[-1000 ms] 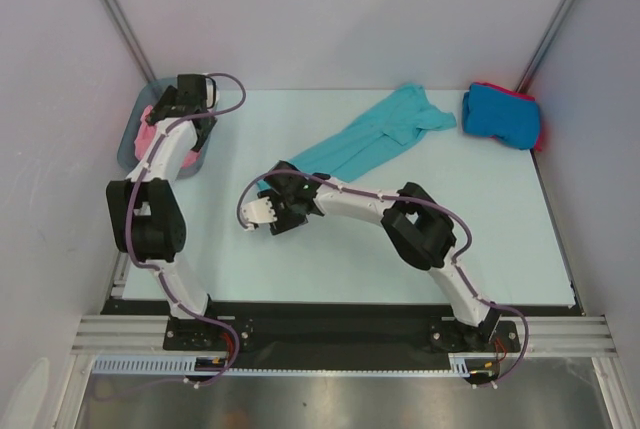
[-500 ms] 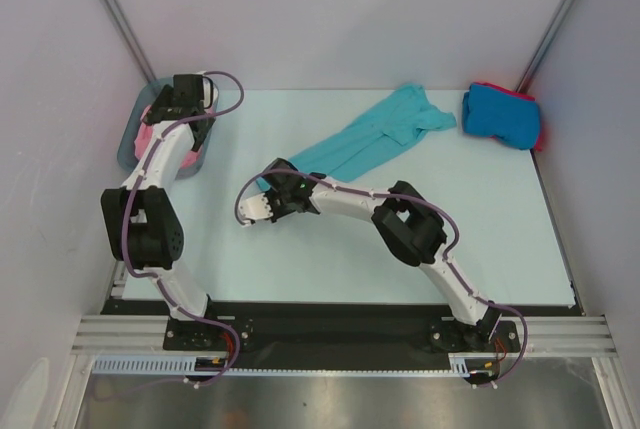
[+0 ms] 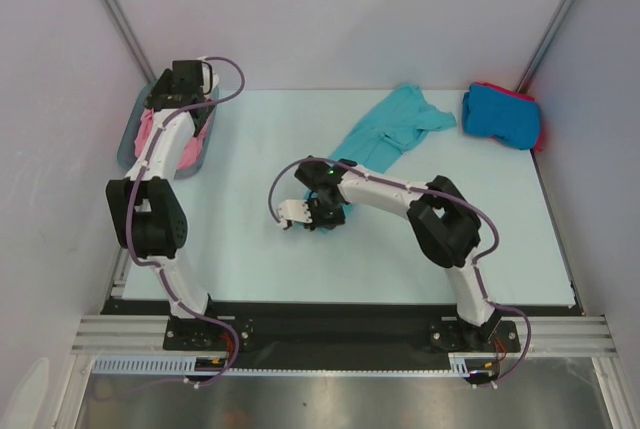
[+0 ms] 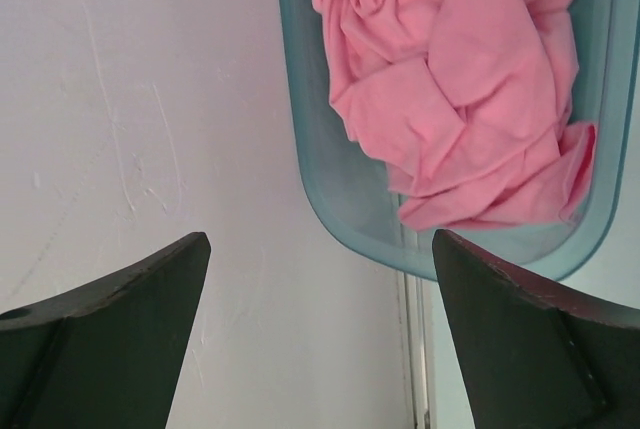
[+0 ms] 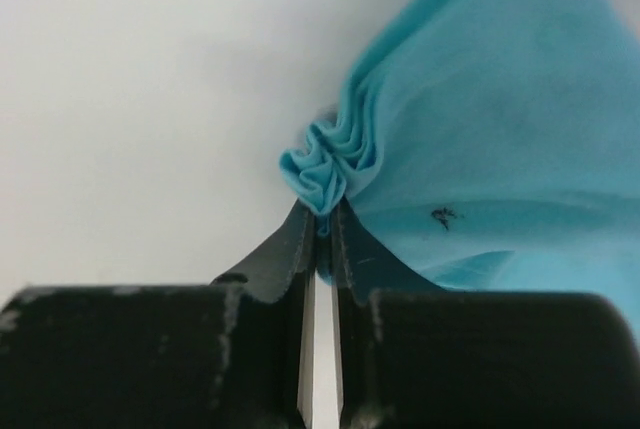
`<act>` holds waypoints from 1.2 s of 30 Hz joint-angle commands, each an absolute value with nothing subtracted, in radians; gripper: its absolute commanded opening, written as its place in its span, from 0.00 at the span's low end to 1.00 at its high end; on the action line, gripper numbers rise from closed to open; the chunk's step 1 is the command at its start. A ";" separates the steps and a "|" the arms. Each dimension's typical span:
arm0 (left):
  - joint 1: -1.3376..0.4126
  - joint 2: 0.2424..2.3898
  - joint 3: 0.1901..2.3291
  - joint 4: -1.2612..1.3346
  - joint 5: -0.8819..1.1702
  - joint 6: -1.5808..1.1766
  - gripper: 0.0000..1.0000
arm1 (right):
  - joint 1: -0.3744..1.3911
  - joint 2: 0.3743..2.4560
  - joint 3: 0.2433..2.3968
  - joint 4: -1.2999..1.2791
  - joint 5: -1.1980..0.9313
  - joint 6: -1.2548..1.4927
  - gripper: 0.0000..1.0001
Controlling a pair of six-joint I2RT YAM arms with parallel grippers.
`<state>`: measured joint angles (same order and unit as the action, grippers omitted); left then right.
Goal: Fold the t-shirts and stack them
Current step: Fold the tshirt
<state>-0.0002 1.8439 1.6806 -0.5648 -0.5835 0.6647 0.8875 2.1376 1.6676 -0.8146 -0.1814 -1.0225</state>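
A teal t-shirt (image 3: 395, 124) lies crumpled at the back middle of the table, and its lower end runs under my right arm. My right gripper (image 3: 330, 211) is shut on a bunched edge of the teal t-shirt (image 5: 500, 119), with the folds pinched at my right gripper's (image 5: 322, 219) tips. A pink t-shirt (image 4: 460, 99) lies crumpled in the grey-blue tub (image 4: 330, 219) at the back left. My left gripper (image 4: 320, 279) hangs open beside the tub's end, holding nothing. A folded bright blue t-shirt (image 3: 498, 114) rests on a red t-shirt (image 3: 540, 132) at the back right.
The tub (image 3: 130, 144) sits against the left wall at the table's back left corner. Walls close in the table on the left, back and right. The right arm's elbow (image 3: 445, 224) is bent over the middle right of the table.
My right gripper has shut on the teal t-shirt's lower end and drawn it to the right, bunching the shirt shorter. The left gripper has shifted slightly back over the tub.
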 commanded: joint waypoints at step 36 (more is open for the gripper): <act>-0.387 2.451 2.365 -0.825 0.622 0.157 1.00 | 0.511 1.422 0.879 -0.996 -0.035 -0.815 0.00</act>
<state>-0.4137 2.4481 2.3157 -0.9005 0.3508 0.3504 0.5137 1.4509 0.8856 -1.0115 -0.0513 -0.8375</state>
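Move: The right hand, about 3 cm above the table, already pinches the near end of the teal t-shirt and takes it to bare table some 27 cm to its right and 11 cm back; the shirt's far end lies about 33 cm ahead and 26 cm right. The empty left hand is some 22 cm up, with that far end about 61 cm to its right and 15 cm ahead. The pink t-shirt in the bin is roughly 10 cm ahead and 6 cm left of it, and the blue pile lies about 28 cm right of the far end, level with it. Keeping its pinch and staying low, the right hand drags the shirt's near end about 27 cm to the right and 11 cm back towards the table's near edge, turning some 30 degrees clockwise. Meanwhile the open left hand leaves the bin, first forward and slightly up, then sweeps about 39 cm right towards the shirt's far end, sinking and drawing back a little late on as its wrist turns clockwise and rolls left side down, without touching the cloth. ##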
